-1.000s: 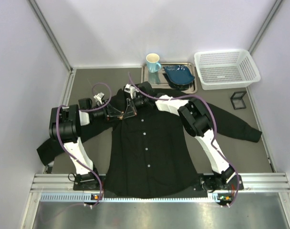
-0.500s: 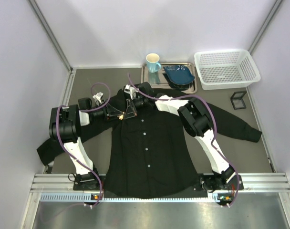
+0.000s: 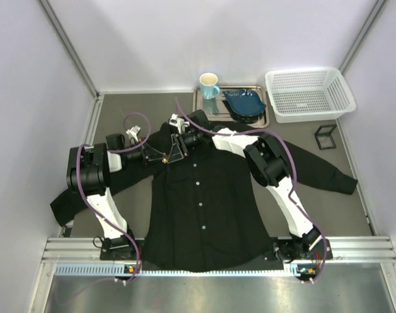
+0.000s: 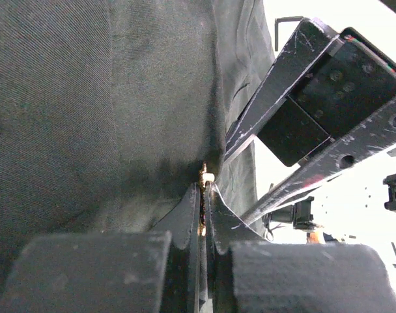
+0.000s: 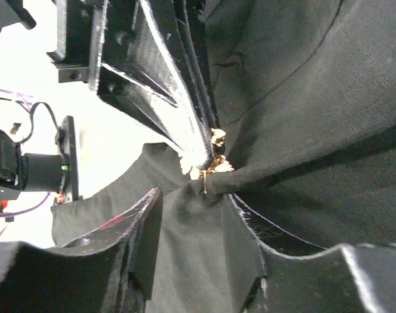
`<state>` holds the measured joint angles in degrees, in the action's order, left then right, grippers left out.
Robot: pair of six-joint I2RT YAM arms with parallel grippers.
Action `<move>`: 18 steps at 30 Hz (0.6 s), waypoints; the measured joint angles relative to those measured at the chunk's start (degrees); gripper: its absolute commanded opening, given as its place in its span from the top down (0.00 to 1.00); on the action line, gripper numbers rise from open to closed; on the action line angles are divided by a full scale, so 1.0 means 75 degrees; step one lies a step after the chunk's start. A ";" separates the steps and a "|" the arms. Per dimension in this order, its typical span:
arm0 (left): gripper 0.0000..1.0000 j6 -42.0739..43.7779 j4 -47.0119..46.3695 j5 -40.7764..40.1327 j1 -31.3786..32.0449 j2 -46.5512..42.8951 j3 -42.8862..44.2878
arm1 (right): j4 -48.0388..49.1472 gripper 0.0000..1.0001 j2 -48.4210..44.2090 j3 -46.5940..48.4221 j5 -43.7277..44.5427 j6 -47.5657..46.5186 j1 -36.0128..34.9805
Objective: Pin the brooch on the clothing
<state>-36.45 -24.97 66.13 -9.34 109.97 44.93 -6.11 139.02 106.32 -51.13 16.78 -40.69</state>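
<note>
The clothing (image 3: 204, 202), a black button-up shirt, lies flat on the table with its collar at the far end. The brooch (image 3: 165, 158) is a tiny golden speck near the collar, left of the button row. My left gripper (image 3: 160, 156) comes in from the left and is shut on the brooch (image 4: 203, 175), gold showing between its tips (image 4: 202, 186). My right gripper (image 3: 177, 147) faces it from the right. Its jaws (image 5: 193, 195) stand open astride a raised fold of shirt cloth (image 5: 282, 163), with the brooch (image 5: 214, 164) at the fold's tip.
A metal tray (image 3: 262, 120) with a blue dish (image 3: 245, 102) and a light-blue mug (image 3: 209, 85) stand behind the collar. A white basket (image 3: 309, 94) sits at the back right, a small black frame (image 3: 325, 137) in front of it. The right sleeve (image 3: 322, 169) stretches right.
My left gripper has closed onto the brooch. My right gripper's jaws have come apart. Both arms have barely shifted.
</note>
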 measured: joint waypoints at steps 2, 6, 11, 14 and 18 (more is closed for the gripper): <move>1.00 0.0055 -0.0003 -0.0003 -0.0023 0.0000 0.0000 | -0.0026 0.45 0.0000 0.0079 -0.0140 0.0079 0.0041; 1.00 0.0050 -0.0026 0.0006 -0.0044 0.0000 -0.0009 | 0.0017 0.41 0.0000 0.0146 -0.0294 0.0204 0.0117; 1.00 0.0015 -0.0082 0.0064 -0.0041 0.0000 -0.0050 | 0.0044 0.39 0.0020 0.0312 -0.0323 0.0248 0.0166; 1.00 0.0009 -0.0108 0.0073 -0.0041 0.0000 -0.0076 | 0.0047 0.39 0.0050 0.0475 -0.0312 0.0239 0.0184; 1.00 -0.0137 -0.0283 0.0134 -0.0044 0.0000 -0.0122 | 0.0044 0.38 0.0073 0.0597 -0.0323 0.0163 0.0181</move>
<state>-37.47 -27.09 67.13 -9.67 109.97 44.01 -5.78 139.57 110.80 -53.56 18.00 -39.33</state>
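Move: The brooch is already between the left hand's fingertips, at the edge of a raised fold of the shirt. From the right hand, which has just begun to leave, the brooch is about 3 cm to the left, 1 cm back and 1 cm lower. The nearest shirt button is about 7 cm to the right hand's right and 3 cm back; the next button is some 9 cm right and 9 cm back, both about 5 cm below. The brooch stays pinched in the left hand's nearly shut fingers, that hand keeping its place beside the fold. The right hand backs off from it, rising about 3 cm and drifting nearly 2 cm forward, while its already parted fingers open on to a bit over half of their range around the fold's end. ##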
